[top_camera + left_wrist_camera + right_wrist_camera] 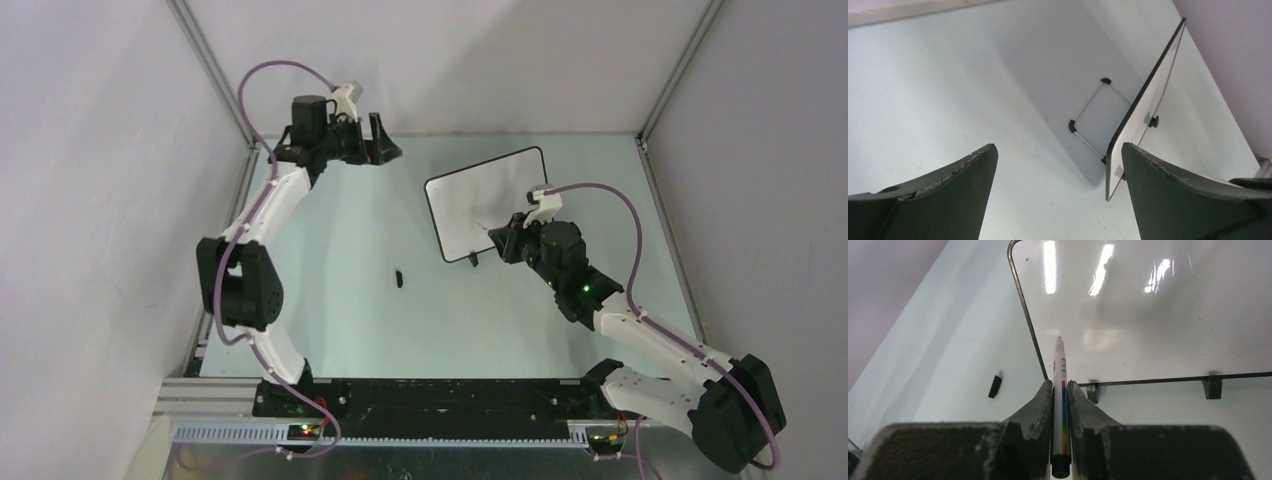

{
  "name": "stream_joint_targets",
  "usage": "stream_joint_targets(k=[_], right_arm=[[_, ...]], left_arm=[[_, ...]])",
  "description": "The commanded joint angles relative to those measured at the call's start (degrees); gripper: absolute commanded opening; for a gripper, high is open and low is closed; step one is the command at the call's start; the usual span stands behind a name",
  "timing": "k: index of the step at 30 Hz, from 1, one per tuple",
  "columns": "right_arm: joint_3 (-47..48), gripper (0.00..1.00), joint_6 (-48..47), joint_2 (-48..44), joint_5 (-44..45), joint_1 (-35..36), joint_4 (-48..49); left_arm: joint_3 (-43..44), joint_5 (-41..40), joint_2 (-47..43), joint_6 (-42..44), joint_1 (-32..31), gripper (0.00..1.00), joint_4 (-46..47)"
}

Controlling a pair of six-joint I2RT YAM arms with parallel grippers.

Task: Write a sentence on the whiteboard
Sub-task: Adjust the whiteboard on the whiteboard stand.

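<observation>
The whiteboard (480, 195) stands tilted at the back centre-right of the table, white with a thin black frame. Its glossy face (1148, 315) carries only light reflections; the sentence is not in view. My right gripper (1060, 384) is shut on a white marker (1060, 362) with a rainbow stripe. The marker's tip points at the board's lower left corner; I cannot tell whether it touches. In the top view the right gripper (500, 238) sits at the board's near edge. My left gripper (388, 140) is open and empty, raised left of the board, and the left gripper (1058, 145) sees the whiteboard (1140, 117) edge-on.
A small black cap (399, 278) lies on the table in front of the board, and the cap (994, 386) also shows left of the marker. Two black feet (1214, 386) and a wire stand (1096, 116) prop the board. Walls close the table's back and sides.
</observation>
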Motion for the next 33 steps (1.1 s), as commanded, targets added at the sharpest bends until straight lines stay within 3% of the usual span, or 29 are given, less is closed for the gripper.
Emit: stream_joint_targets(k=[1, 5, 10, 15, 19, 22, 26, 27, 30, 33], right_arm=[[-0.42, 0.00, 0.09, -1.56, 1.27, -0.22, 2.46], [-0.58, 0.00, 0.00, -1.39, 0.97, -0.21, 2.72], [-0.58, 0.00, -0.08, -2.02, 1.36, -0.25, 2.36], [-0.59, 0.00, -0.28, -2.52, 2.35, -0.18, 1.84], [-0.59, 0.00, 0.09, -2.66, 2.57, -0.36, 1.68], [-0.77, 0.00, 0.27, -2.32, 2.50, -0.39, 1.90], [-1.34, 0.00, 0.73, -1.30, 2.33, -0.43, 3.13], [-1.39, 0.00, 0.68, -1.11, 2.31, -0.42, 3.43], [-1.43, 0.00, 0.54, -0.51, 2.25, -0.40, 3.40], [-1.51, 0.00, 0.27, -0.68, 3.01, -0.33, 3.00]], left_arm=[[1.13, -12.00, -7.59, 2.64, -0.19, 0.99, -3.89], [-0.43, -15.07, -7.97, -0.46, -0.20, 0.99, -1.84], [-3.74, -9.56, -5.25, -6.92, -0.31, 0.99, 10.20], [-0.75, -8.40, 0.46, -11.14, -0.84, 0.99, 13.70], [-11.17, -13.24, -6.25, -9.05, -2.00, 0.99, 21.85], [-14.57, -16.09, -11.44, -6.56, -2.11, 0.99, 21.95], [-19.85, -30.26, -15.23, -10.33, -1.27, 1.00, 25.85], [-23.25, -30.01, -15.51, -11.01, -0.87, 0.99, 29.72], [-26.39, -18.96, -13.74, -13.53, 2.36, 0.99, 38.13], [-21.35, -12.04, -9.10, -11.96, 2.35, 0.99, 34.02]])
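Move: Back and to the right of the left hand lies the whiteboard: its middle is about 8 cm nearer the base, 21 cm to the right and some 15 cm lower. The stand foot under its near edge is roughly 19 cm back and 18 cm right of that hand, and the loose marker cap 24 cm back and 2 cm right, both on the table. From the right hand the whiteboard's middle is about 10 cm ahead, level sideways, 12 cm below. Drawing away from the whiteboard, already clear of it, the open left hand swings about 6 cm to the left overall. It first rises some 5 cm, then dips about 8 cm with a brief forward-and-back swing, and rises again to end slightly higher, turning roughly 25 degrees counter-clockwise as its fingers tilt up. The right hand stays nearly in place, still gripping the uncapped marker. ##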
